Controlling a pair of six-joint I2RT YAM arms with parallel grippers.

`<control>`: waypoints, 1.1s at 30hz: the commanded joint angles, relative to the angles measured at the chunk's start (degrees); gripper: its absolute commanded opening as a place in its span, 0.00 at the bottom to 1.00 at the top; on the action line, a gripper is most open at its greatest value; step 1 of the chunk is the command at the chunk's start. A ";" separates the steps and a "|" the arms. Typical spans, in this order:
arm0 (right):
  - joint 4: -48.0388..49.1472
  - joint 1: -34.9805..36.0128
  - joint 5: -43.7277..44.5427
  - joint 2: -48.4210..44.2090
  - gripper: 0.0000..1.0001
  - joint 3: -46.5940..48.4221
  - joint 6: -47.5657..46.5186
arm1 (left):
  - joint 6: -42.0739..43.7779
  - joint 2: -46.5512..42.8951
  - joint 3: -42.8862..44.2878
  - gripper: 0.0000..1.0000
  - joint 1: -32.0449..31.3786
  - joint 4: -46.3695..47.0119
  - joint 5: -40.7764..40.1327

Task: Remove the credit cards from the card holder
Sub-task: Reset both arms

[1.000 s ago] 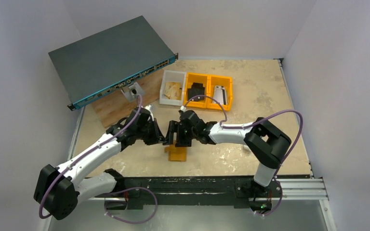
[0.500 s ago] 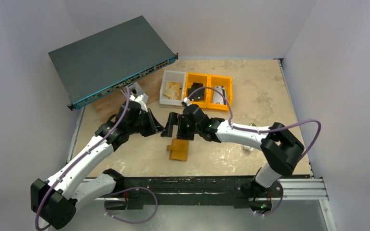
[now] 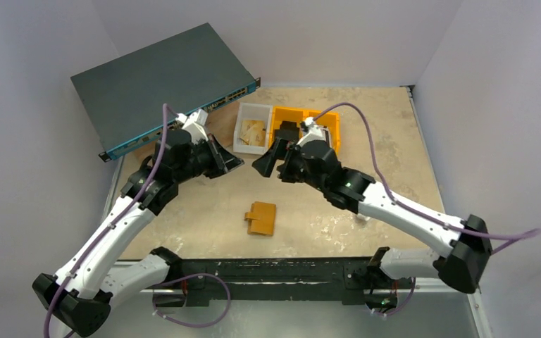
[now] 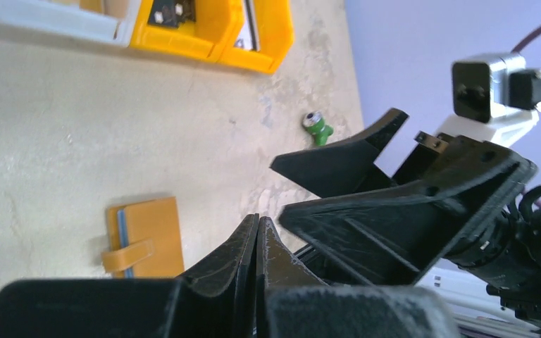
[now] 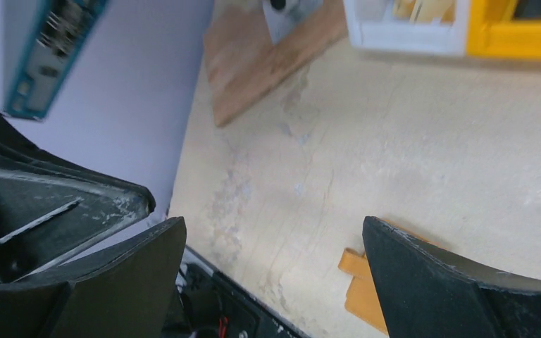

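Observation:
The card holder [image 3: 261, 219], a tan-orange wallet, lies closed on the table near the front edge, its snap tab across it and a blue edge showing. It also shows in the left wrist view [image 4: 144, 236] and partly behind a finger in the right wrist view [image 5: 363, 289]. No cards are visible. My left gripper [image 3: 237, 163] is shut and empty, raised above and behind the holder; its tips [image 4: 257, 222] are pressed together. My right gripper [image 3: 270, 158] is open wide and empty [image 5: 273, 224], raised facing the left gripper.
A network switch [image 3: 162, 84] leans at the back left over a wooden board [image 3: 172, 158]. A white bin [image 3: 252, 128] and two orange bins [image 3: 310, 130] stand at the back centre. A small green object [image 4: 317, 128] lies on the table to the right.
Both grippers have lifted off the card holder and moved back toward the bins. The card holder stays lying on the table.

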 commanded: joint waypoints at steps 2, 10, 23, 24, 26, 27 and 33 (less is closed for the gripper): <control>-0.97 -0.29 14.32 -11.31 0.99 -1.15 -3.91 | 0.38 -0.89 6.35 0.00 0.38 1.63 0.37; 0.39 -0.46 20.75 -18.52 0.99 -2.61 -10.79 | 0.38 -1.12 8.82 0.00 0.38 1.63 0.37; -2.14 -0.74 18.48 -15.29 0.99 -0.52 -13.19 | 0.38 -2.32 7.03 0.00 0.41 1.63 0.37; -2.18 -0.80 18.42 -15.14 0.99 -0.56 -13.10 | 0.38 -2.36 6.94 0.00 0.39 1.63 0.37; -2.13 -0.82 18.22 -15.06 0.99 -0.56 -12.93 | 0.38 -2.45 6.91 0.00 0.43 1.63 0.37; -2.09 -0.83 18.10 -14.97 0.99 -0.56 -12.88 | 0.38 -2.53 6.90 0.00 0.39 1.63 0.37; -2.11 -0.93 17.74 -15.30 0.99 -1.06 -12.48 | 0.38 -2.97 6.48 0.00 0.38 1.63 0.37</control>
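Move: The card holder lies closed on the table below both of my hands. From my right hand it is about 6 cm back, 3 cm to the left and 22 cm down. The white bin stands some 24 cm ahead of that hand and 7 cm left, the black-card bin equally far out but 5 cm right. From my left hand the holder is about 5 cm back, 4 cm right and 25 cm down. I swing my empty right hand up and to my right, away from the card holder, about 9 cm each way, then let it sink back some 3 cm and settle. Its fingers stay wide open, tipping up about 15 degrees and turning clockwise towards straight ahead. My left hand, still shut and empty, lifts about 6 cm more, tilts up slightly and stays there. ##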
